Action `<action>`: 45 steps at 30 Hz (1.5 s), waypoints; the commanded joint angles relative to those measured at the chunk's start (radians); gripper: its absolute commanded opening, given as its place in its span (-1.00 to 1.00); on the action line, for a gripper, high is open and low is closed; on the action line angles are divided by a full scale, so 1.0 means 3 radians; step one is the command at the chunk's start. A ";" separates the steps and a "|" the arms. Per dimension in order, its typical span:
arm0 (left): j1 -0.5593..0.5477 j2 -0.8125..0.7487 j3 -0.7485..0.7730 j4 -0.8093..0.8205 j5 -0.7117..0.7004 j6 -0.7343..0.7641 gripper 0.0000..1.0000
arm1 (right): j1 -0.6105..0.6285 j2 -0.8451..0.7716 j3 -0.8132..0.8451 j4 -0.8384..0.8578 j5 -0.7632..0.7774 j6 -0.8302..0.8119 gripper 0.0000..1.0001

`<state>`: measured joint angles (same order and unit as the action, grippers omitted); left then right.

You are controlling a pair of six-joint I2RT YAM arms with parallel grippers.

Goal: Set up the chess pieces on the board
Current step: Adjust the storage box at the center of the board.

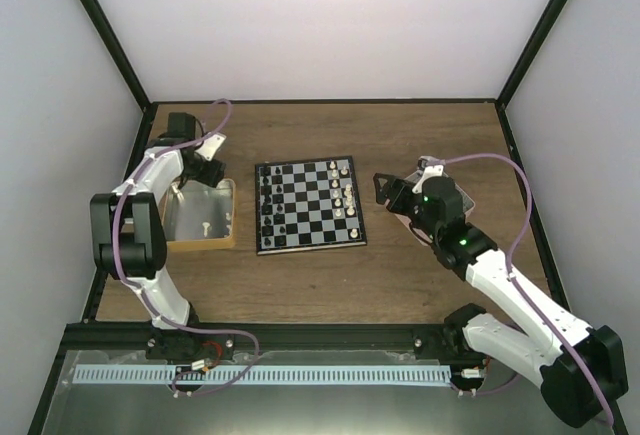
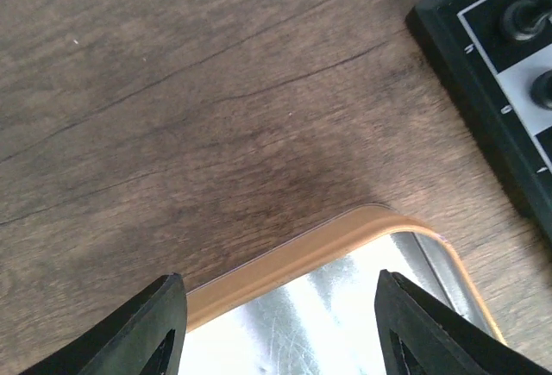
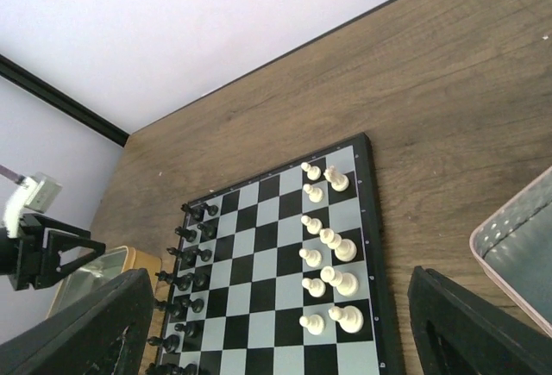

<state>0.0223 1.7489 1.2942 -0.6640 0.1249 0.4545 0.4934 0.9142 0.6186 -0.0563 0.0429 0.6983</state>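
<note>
The board (image 1: pixel 306 211) lies flat at mid-table. Black chess pieces (image 1: pixel 268 201) fill its two left columns, and white chess pieces (image 1: pixel 346 195) stand along its right side with gaps. The right wrist view shows the same board (image 3: pixel 259 254) with its white pieces (image 3: pixel 332 246) and black pieces (image 3: pixel 185 280). My left gripper (image 1: pixel 206 169) hangs open over the far corner of the tan tray (image 2: pixel 293 259) and holds nothing; its fingers (image 2: pixel 164 328) frame the rim. My right gripper (image 1: pixel 384 191) stands open and empty just right of the board, near the pink tray (image 3: pixel 517 237).
Several white pieces lie in the tan tray (image 1: pixel 228 217), left of the board. The board's corner (image 2: pixel 483 65) with two black pieces (image 2: pixel 522 17) shows at the right of the left wrist view. Black frame posts and white walls enclose the table.
</note>
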 commanded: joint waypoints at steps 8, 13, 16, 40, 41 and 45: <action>0.0038 0.0345 0.0020 0.0015 -0.0354 0.0316 0.22 | -0.0003 0.0026 0.0362 -0.0253 -0.0082 -0.0008 0.64; 0.0038 0.0470 0.0112 0.0043 -0.0286 0.0367 0.15 | -0.0003 -0.0002 0.0362 -0.0287 -0.0094 0.0122 0.63; 0.0038 0.0413 0.0127 0.0047 -0.0111 0.0406 0.16 | -0.0003 -0.0005 0.0361 -0.0298 -0.0100 0.0183 0.62; 0.0092 0.0257 -0.0037 0.0005 -0.0441 -0.0291 -0.45 | -0.0003 -0.0096 0.0372 -0.0349 -0.0101 0.0187 0.62; 0.0097 0.0251 -0.0058 0.0008 -0.0471 -0.0334 -0.51 | -0.0003 -0.0104 0.0370 -0.0353 -0.0102 0.0183 0.62; 0.0155 0.0255 -0.0125 -0.0013 -0.0566 -0.0583 -0.54 | -0.0002 -0.0149 0.0360 -0.0365 -0.0082 0.0154 0.62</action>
<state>0.0517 1.8442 1.2800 -0.6518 -0.0158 0.3855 0.4934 0.8955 0.6971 -0.1501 0.0082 0.7494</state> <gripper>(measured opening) 0.235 0.811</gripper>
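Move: The left hand hangs open just over the far rim of the tan storage box, the box's middle lying about 9 cm back, 2 cm to the left and 7 cm below. From this hand the chessboard's middle is some 24 cm to the right and 7 cm back, and a white piece inside the box lies roughly 12 cm back, level sideways. From the right hand the storage box's middle is about 43 cm to the left, 3 cm ahead and 19 cm lower. The left hand sinks about 4 cm with its fingers open, easing a little to the left, until the fingers straddle the storage box's far rim near its right-hand corner, then stops there and closes them from both sides to pinch the rim. Keeping low, it draws some 2 cm farther left while the wrist turns about 10 degrees counter-clockwise and the fingers tighten slightly more; the empty right hand only rises about 2 cm. ##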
